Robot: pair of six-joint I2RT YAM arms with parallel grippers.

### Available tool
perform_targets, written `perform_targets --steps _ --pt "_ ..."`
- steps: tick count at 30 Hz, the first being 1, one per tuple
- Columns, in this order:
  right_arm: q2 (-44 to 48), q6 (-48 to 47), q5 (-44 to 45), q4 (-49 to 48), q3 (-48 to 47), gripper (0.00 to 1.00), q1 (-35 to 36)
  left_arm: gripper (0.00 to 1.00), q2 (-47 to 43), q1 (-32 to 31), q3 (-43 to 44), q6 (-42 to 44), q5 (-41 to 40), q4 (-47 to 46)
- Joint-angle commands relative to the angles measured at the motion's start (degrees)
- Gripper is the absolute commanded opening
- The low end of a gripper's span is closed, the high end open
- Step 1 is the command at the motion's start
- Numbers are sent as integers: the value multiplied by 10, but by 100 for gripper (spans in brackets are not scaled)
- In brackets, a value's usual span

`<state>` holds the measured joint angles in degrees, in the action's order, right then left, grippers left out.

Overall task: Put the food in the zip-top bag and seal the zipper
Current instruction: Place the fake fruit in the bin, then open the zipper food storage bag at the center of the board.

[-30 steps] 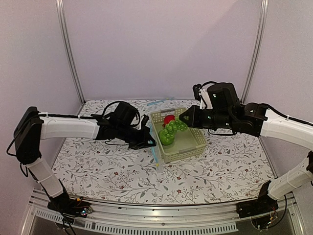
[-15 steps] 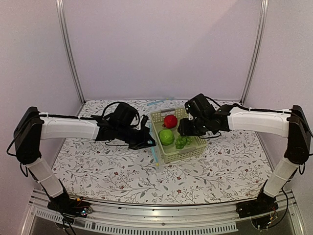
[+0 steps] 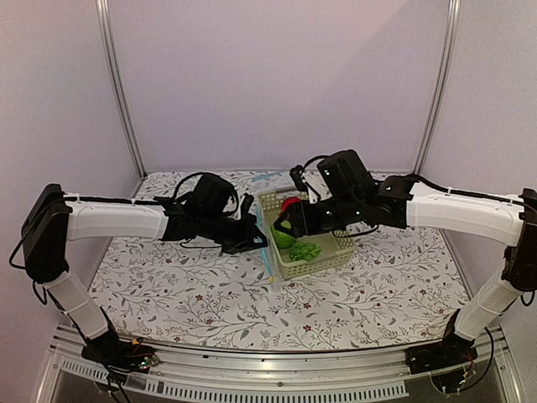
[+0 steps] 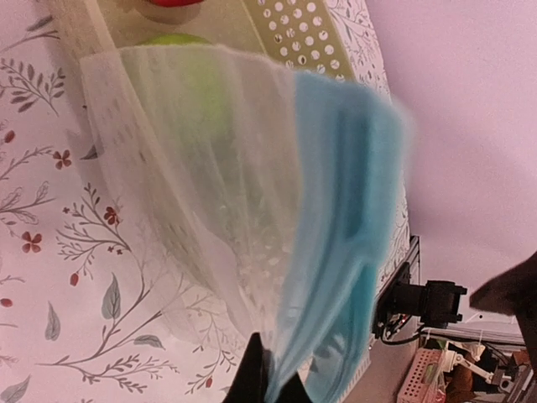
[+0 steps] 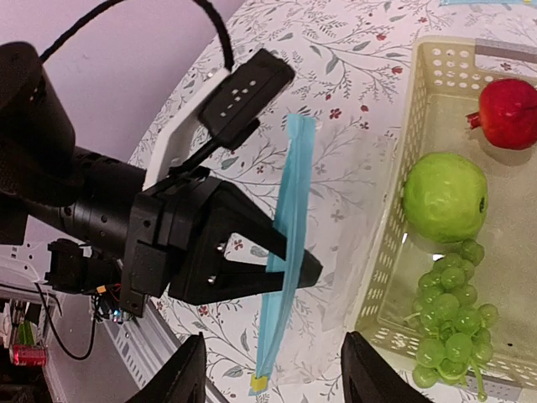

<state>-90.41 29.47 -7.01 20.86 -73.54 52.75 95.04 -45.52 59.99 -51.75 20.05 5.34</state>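
My left gripper [image 3: 254, 242] is shut on the zipper [image 5: 289, 193], the light blue strip of the clear zip-top bag [image 5: 352, 277], and the bag hangs from it just left of the basket. In the left wrist view the zipper [image 4: 344, 193] and the bag [image 4: 210, 168] fill the frame above my shut fingertips [image 4: 256, 378]. The food lies in the basket: a red apple [image 3: 291, 203] [image 5: 508, 113] and a green apple [image 3: 282, 238] [image 5: 445, 197]. My right gripper [image 3: 284, 225] [image 5: 277, 374] hovers open over the basket's left edge, facing the bag, holding nothing.
The pale green plastic basket [image 3: 317, 262] [image 5: 394, 218] stands mid-table and also holds a bunch of green grapes [image 3: 304, 250] [image 5: 453, 311]. The flowered tablecloth [image 3: 185, 294] covers the table. Metal posts stand at the back corners.
My right gripper let the green grapes go into the basket, opened and swung left toward the bag. The left gripper kept its hold on the bag and hardly moved.
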Motion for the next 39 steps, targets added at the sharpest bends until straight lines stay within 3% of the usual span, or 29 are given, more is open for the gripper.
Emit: perform_targets --steps 1,19,23,27,30,32,36,39 --pt "-41 6 -57 -20 -21 52 23 0 -9 0 -2 -3 -2 -8" --pt "-129 31 1 4 -63 26 29 0 -12 -4 -2 -3 -1 -7" --pt "-136 35 21 18 -68 17 29 0 -17 -4 -3 -2 -4 -5" --pt "-132 40 43 25 -65 1 29 0 -19 -4 -3 6 -19 16" --pt "-126 47 56 29 -62 0 30 1 -25 -4 -8 8 -25 18" --pt "-123 50 62 30 -62 0 30 16 -31 -4 -13 9 -29 16" --pt "-122 56 61 28 -63 0 29 57 -46 -4 -21 16 -33 9" --pt "-121 58 57 24 -63 0 29 66 -50 -4 -25 20 -35 12"
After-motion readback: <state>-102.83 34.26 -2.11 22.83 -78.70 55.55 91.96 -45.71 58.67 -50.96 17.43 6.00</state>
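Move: The right hand is empty and half open. The edge of the bag's mouth, its blue zipper strip, hangs about 3 cm to its left, 1 cm ahead and 7 cm below. The green grapes lie in the bin some 7 cm ahead, 6 cm to the right and 18 cm down, and the green apple about 11 cm ahead, 1 cm to the right and 17 cm down. The left hand holds the zipper shut in its fingers; the right hand's gripping place lies roughly 2 cm to its right, 1 cm ahead and 1 cm higher. The right hand swings left about 4 cm and a little back, away from over the bin, then sinks some 7 cm beside the left fingertips, narrowing its fingers all the while, and eases a few centimetres forward and slightly back to the right as they shut and pinch the bin-side strip of the bag's mouth. The left hand holds the bag still until that grip is made, then spreads its fingers well open, lets go of the zipper and starts to draw off about 1 cm up and left. ##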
